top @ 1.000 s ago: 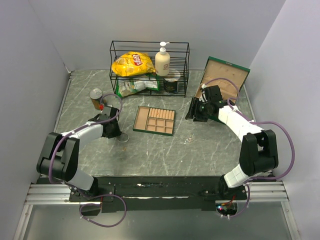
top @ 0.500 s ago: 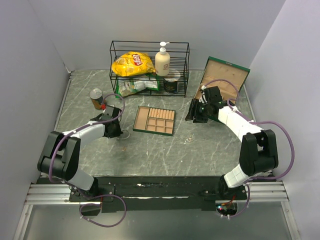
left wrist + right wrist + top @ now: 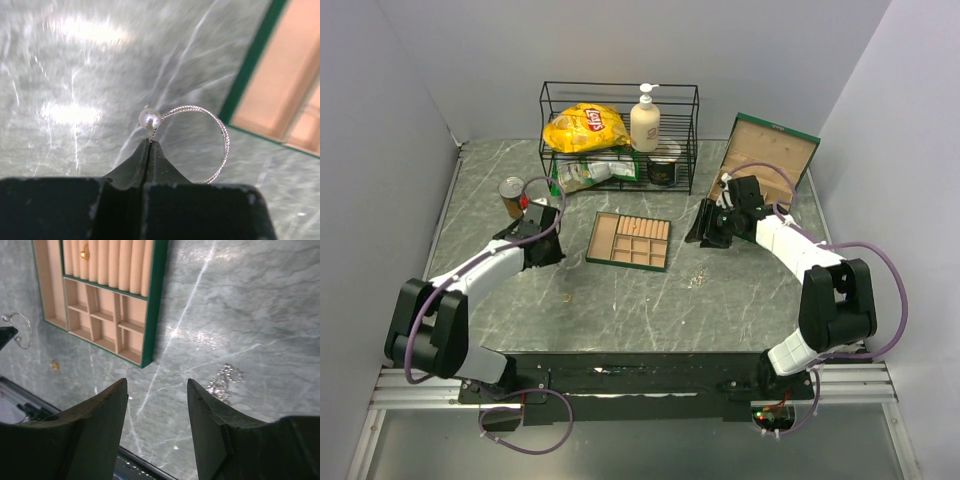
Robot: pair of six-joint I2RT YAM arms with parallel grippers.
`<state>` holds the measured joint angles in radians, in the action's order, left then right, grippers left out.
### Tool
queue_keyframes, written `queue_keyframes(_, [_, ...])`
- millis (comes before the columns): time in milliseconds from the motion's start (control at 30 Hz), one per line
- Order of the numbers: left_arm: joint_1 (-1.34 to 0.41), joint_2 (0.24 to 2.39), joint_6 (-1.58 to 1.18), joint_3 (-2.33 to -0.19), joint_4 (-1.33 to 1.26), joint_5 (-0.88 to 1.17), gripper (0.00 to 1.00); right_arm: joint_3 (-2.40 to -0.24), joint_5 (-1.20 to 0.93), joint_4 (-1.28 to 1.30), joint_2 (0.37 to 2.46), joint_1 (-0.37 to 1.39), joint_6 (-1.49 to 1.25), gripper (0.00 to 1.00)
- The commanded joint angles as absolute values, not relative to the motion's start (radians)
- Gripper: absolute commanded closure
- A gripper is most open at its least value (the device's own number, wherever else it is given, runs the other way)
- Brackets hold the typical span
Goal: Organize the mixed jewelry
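Observation:
My left gripper point(image 3: 148, 142) is shut on a thin silver wire hoop point(image 3: 225, 135) with a small pearl point(image 3: 149, 119) at one end, held above the marble table just left of the tan divider tray point(image 3: 629, 240). In the top view the left gripper point(image 3: 551, 250) hovers beside that tray. My right gripper point(image 3: 157, 381) stands open and empty above the table, right of the tray's green rim point(image 3: 155, 305). A fine pale chain point(image 3: 225, 380) lies heaped near its right finger. A small gold bit point(image 3: 54, 365) lies on the table, and another gold piece point(image 3: 85, 251) sits in the tray's ring rolls.
A black wire rack point(image 3: 618, 135) at the back holds a yellow chips bag, a soap bottle and a tin. A drink can point(image 3: 512, 195) stands behind my left arm. The open green jewelry box point(image 3: 770, 155) leans at the back right. Grey walls close both sides.
My left gripper shut on the hoop that lay on the table and lifted it, moving back and slightly left. The right arm has barely moved.

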<state>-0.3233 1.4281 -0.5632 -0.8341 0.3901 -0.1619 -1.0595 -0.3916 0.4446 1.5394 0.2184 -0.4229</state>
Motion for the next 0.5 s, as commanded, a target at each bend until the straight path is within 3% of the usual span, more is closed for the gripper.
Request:
queue_keyframes(0, [-0.331,1.37,-0.552,-0.9,0.419,-0.144,0.99,-1.029,-0.468,0.368,1.502,0.244,-0.486,0.42])
queue_keyframes(467, [-0.428,1.362,-0.58,-0.997,0.413,-0.129,0.97,-1.083,-0.515,0.264,1.546,0.426,-0.627,0.41])
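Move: The left gripper already holds the bracelet with pearl ends; the open right gripper lies about 35 cm to its right, 2 cm farther out and 5 cm higher. The tray's middle is some 18 cm right of the left gripper, 8 cm ahead and 5 cm below; the gold ring is 7 cm back, 1 cm right and 5 cm below. From the right gripper, the bracelet is about 32 cm left, 2 cm back and 5 cm below; the silver jewelry is 4 cm back, level sideways, 10 cm below. Keep the left fingers pinched on the bracelet and lift it about 5 cm, then ease it to the right towards the other gripper. At the same time swing the open right gripper some 7 cm left and a little back, speeding up towards the bracelet past the silver jewelry, rolling its left side up about 10 degrees with a slight counter-clockwise turn. ##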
